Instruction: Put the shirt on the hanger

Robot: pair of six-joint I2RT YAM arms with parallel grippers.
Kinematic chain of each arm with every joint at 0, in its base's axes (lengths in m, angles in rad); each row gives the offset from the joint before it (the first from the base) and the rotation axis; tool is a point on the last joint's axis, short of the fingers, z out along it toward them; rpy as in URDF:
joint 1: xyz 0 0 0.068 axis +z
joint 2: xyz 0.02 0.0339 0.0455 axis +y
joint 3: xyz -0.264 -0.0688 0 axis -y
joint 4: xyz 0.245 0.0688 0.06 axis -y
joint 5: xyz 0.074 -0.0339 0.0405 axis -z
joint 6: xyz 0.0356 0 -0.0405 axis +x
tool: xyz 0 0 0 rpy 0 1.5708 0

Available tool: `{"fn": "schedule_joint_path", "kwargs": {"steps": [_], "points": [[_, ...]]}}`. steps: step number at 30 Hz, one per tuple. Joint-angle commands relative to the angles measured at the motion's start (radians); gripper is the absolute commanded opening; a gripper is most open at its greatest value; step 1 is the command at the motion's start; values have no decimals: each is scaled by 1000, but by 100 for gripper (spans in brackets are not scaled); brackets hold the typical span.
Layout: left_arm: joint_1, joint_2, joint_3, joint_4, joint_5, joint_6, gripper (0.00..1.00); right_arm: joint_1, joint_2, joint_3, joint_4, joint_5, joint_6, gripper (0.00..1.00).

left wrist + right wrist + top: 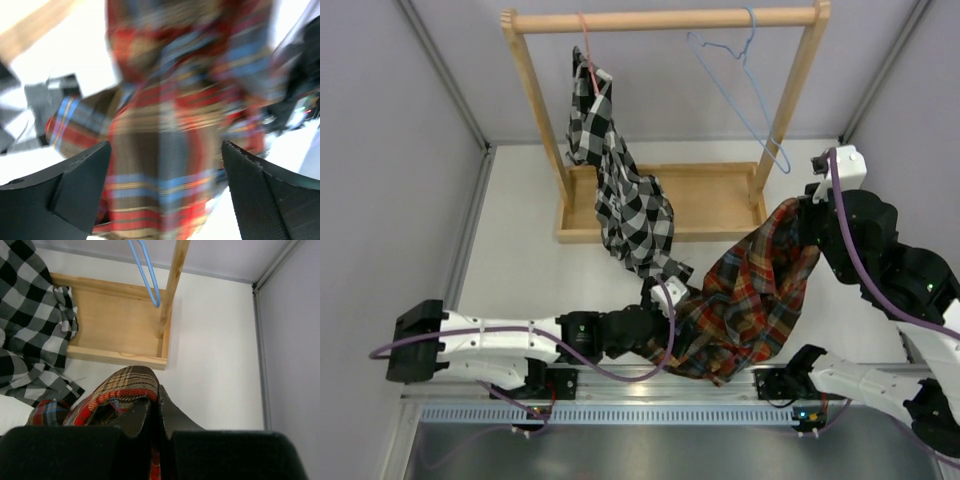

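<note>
The red, orange and dark blue plaid shirt [750, 290] hangs in the air between my two arms, its lower end drooping toward the table's near edge. My right gripper [807, 225] is shut on the shirt's upper edge, and the right wrist view shows a fold of the shirt [120, 382] pinched in the right gripper [159, 390]. My left gripper [665, 330] is open at the shirt's lower left. In the left wrist view the blurred shirt [180, 125] fills the space beyond the wide-apart left gripper [166, 145]. The light-blue wire hanger [740, 90] hangs on the rack's rail, right side, as the hanger [147, 275] also shows from the right wrist.
A wooden rack [660, 20] with a flat wooden base [710, 200] stands at the back. A black-and-white checked shirt [620, 180] hangs from a pink-red hanger [586, 50] on its left side, trailing onto the table. Grey walls close in on both sides.
</note>
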Motion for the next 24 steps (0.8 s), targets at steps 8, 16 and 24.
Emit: {"fn": "schedule_joint_path", "kwargs": {"steps": [8, 16, 24], "points": [[174, 107, -112, 244, 373, 11, 81, -87, 12, 24, 113, -217, -55, 0], [228, 111, -12, 61, 78, -47, 0, -119, 20, 15, 116, -270, -69, 0], [222, -356, 191, -705, -569, -334, 0, -188, 34, 35, 173, -307, -29, 0]]}}
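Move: The left hand is open over the loose lower-left part of the plaid shirt; the fold it will grip lies about 3 cm ahead and 9 cm below. The checkered shirt's hem hangs roughly 8 cm ahead, 3 cm left and 12 cm lower. The right hand pinches the plaid shirt's other end, with the blue hanger's near corner about 9 cm ahead, 2 cm left, near its height; that same fold is some 15 cm left, 9 cm back and 30 cm down. The left fingers shut on the plaid shirt's loose edge after the hand sinks about 9 cm and edges forward. Pinching it, the hand then rises about 13 cm while sweeping left some 10 cm and forward, turning about 30 degrees counter-clockwise, away from the right hand. The right keeps its pinch, easing about 2 cm left with a slight forward drift. ##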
